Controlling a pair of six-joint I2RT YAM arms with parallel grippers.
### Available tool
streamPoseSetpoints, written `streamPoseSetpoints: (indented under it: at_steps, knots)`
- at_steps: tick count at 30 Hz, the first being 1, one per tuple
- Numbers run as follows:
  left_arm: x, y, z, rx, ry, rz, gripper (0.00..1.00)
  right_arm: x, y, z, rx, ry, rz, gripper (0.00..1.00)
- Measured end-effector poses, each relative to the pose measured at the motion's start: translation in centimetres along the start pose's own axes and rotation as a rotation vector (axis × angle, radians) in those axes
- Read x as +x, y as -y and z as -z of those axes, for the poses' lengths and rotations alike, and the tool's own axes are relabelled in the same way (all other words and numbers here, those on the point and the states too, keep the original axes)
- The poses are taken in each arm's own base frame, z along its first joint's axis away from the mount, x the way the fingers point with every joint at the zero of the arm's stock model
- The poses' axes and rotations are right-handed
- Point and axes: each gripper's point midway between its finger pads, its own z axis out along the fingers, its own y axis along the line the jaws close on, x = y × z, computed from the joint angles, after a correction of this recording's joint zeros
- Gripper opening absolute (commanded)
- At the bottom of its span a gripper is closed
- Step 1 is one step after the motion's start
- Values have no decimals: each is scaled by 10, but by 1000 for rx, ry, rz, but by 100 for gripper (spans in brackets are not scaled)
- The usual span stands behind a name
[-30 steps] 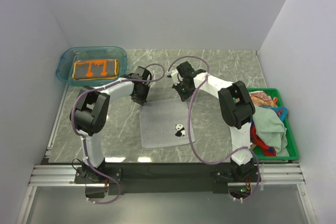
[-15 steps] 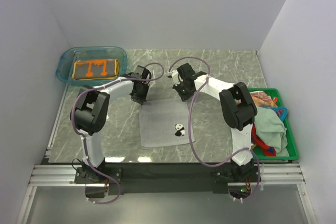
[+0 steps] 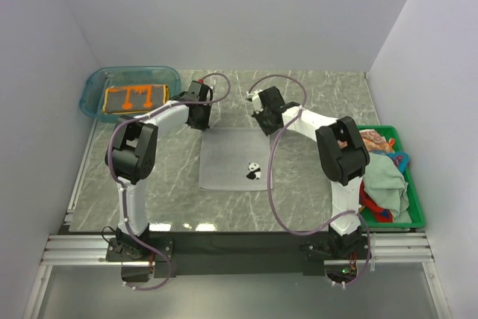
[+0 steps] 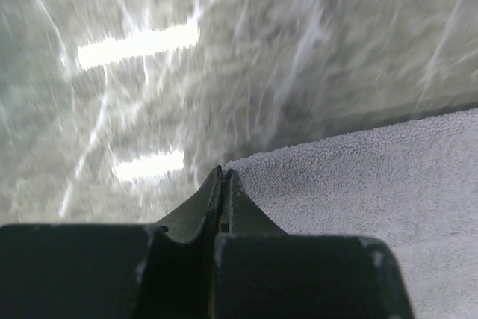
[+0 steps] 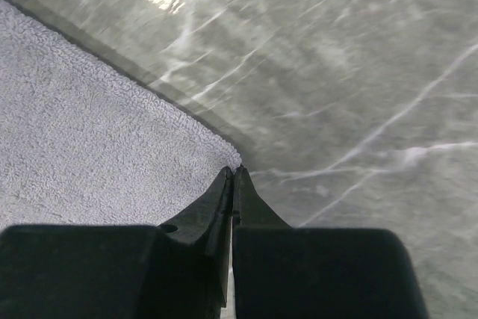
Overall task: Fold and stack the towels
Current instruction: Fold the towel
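Note:
A pale grey-white towel (image 3: 233, 156) with a small panda print lies flat on the marble table (image 3: 328, 102). My left gripper (image 3: 199, 119) is shut on its far left corner, and in the left wrist view the towel (image 4: 373, 207) meets the closed fingertips (image 4: 223, 172). My right gripper (image 3: 266, 122) is shut on the far right corner, where the towel (image 5: 89, 125) ends at that gripper's tips (image 5: 234, 170). An orange-brown towel (image 3: 136, 98) lies folded in the teal tub (image 3: 89, 89). A pale green towel (image 3: 385, 178) and a red towel (image 3: 372, 140) are heaped in the green crate (image 3: 415, 213).
The teal tub stands at the far left corner, just left of my left arm. The green crate sits along the right edge beside my right arm's base. White walls close in the table on three sides.
Both grippers have moved toward the far wall, dragging the grey-white towel with them across the table. The left gripper closed fully on its corner.

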Motion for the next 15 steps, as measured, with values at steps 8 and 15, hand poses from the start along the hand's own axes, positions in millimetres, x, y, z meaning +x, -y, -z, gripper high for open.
streamPoseSetpoints:
  at_steps: [8,15]
  knots:
    - [-20,3,4,18,92,-13,1,-20,16,15,80,71,1,0]
    - [-36,7,42,57,202,-15,1,-40,22,60,110,207,-15,0]
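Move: Behind the closed fingers stretches the grey towel, its far corners already pinched: its middle is about 9 cm back and 8 cm to the right of the left hand, and about 9 cm back and 9 cm to the left of the right hand, both hands being only a few centimetres above the table. The panda patch sits roughly 13 cm back and 4 cm left of the right hand. The teal tray's middle lies about 20 cm left and 12 cm ahead of the left hand. Easing forward a last centimetre or so and then lifting with gathering speed, both hands raise the towel's far edge by its corners, the left about 5 cm and the right a little over 7 cm. The fingers stay shut on the cloth, while both wrists tilt some 10 degrees so that the fingertips point more forward. ##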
